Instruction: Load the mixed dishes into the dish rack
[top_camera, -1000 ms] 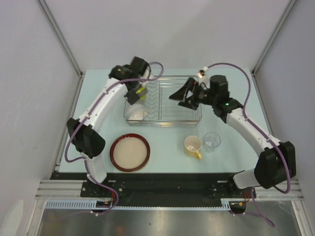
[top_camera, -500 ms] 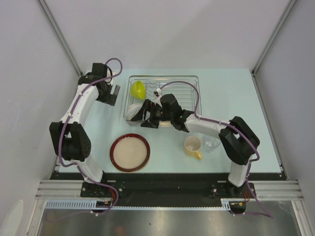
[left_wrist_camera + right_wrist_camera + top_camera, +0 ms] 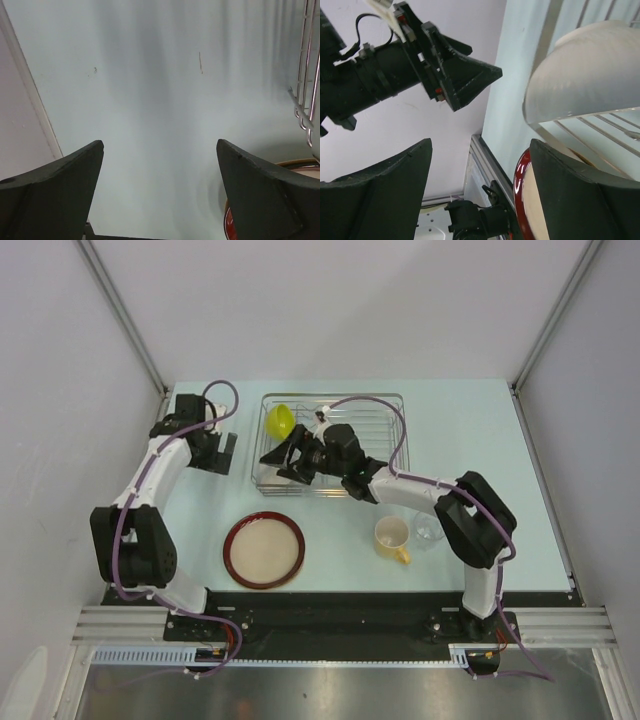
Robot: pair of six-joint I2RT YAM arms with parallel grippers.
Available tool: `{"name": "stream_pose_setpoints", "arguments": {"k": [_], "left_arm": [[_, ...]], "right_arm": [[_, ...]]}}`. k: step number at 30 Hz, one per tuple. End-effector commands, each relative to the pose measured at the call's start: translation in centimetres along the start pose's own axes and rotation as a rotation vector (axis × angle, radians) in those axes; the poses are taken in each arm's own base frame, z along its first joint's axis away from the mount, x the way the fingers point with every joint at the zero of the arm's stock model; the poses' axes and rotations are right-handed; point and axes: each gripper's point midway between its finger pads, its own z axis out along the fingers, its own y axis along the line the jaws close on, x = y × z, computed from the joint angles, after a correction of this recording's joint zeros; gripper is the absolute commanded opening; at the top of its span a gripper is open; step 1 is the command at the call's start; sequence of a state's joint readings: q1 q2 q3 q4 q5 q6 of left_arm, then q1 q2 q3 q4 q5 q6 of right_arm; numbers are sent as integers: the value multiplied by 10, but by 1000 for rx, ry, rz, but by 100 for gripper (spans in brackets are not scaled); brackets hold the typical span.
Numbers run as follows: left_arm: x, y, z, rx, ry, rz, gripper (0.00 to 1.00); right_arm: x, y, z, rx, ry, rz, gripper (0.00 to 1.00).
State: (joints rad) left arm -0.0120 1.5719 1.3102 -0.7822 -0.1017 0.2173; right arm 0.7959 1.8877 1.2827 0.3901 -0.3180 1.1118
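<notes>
The dish rack stands at the table's far middle. A lime-green bowl rests tilted in its left end. My right gripper hangs over the rack's near-left corner, open with nothing between its fingers. It mostly hides the white bowl in the top view. In the right wrist view the white bowl lies on the rack wires just beyond my right gripper. My left gripper is open over bare table left of the rack. The dark-red-rimmed plate, yellow mug and clear glass sit on the table.
The left wrist view shows my left gripper over the table, the rack's edge at the right and the plate's rim low right. The left arm's wrist shows beyond the right gripper. Walls enclose the table.
The left arm let the green bowl into the rack and withdrew to its left. The right arm swung across to the rack's near-left corner, over the white bowl, its jaws narrowing slightly.
</notes>
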Motion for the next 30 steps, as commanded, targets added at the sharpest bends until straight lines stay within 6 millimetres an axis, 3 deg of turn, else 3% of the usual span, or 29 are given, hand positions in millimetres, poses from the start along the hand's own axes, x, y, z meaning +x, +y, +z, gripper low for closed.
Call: {"name": "stream_pose_setpoints", "arguments": {"k": [1,7,14,21,26,30], "left_arm": [[-3,9,-6,4,-66,-46,100],[1,18,-6,-14,-68,-49,100],[10,22,-7,-29,-68,-43,100],[28,28,-2,-39,-41,-45,100],[33,32,-1,-44,-37,-50,100],[40,30,2,-41,-22,-53,100]], "right_arm": [[-14,6,12,-31,-46,27,83],[-10,-2,17,-8,-38,33,83],[-26,-6,27,-39,-117,32,75],[-33,-14,39,-56,-179,41,58],[-37,-18,42,-54,-199,47,51],[-39,-15,43,-63,-214,51,35]]}}
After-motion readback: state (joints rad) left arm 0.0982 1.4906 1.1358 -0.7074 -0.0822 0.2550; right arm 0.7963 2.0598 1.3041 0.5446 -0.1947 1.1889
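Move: The white bowl stands on edge in the rack's front left corner, its middle about 4 cm ahead of the right hand, some 2 cm to its left and 10 cm below. From that hand, the green bowl is about 15 cm straight ahead at much the same height as the white one. The plate lies on the table 15 cm back, 5 cm left and some 17 cm down. From the left hand, the white bowl is about 12 cm to the right, 4 cm back and 4 cm below. The right hand, fingers still pointing left, first sinks about 3 cm towards the white bowl's upper rim, then eases forward some 4 cm while sinking a little more, turning slightly clockwise as the fingers close to about half their starting gap, with the tips coming up to the rim. Meanwhile the empty left hand backs off from the rack, going left and back about 5 cm and sinking a little, its fingers staying wide open. ##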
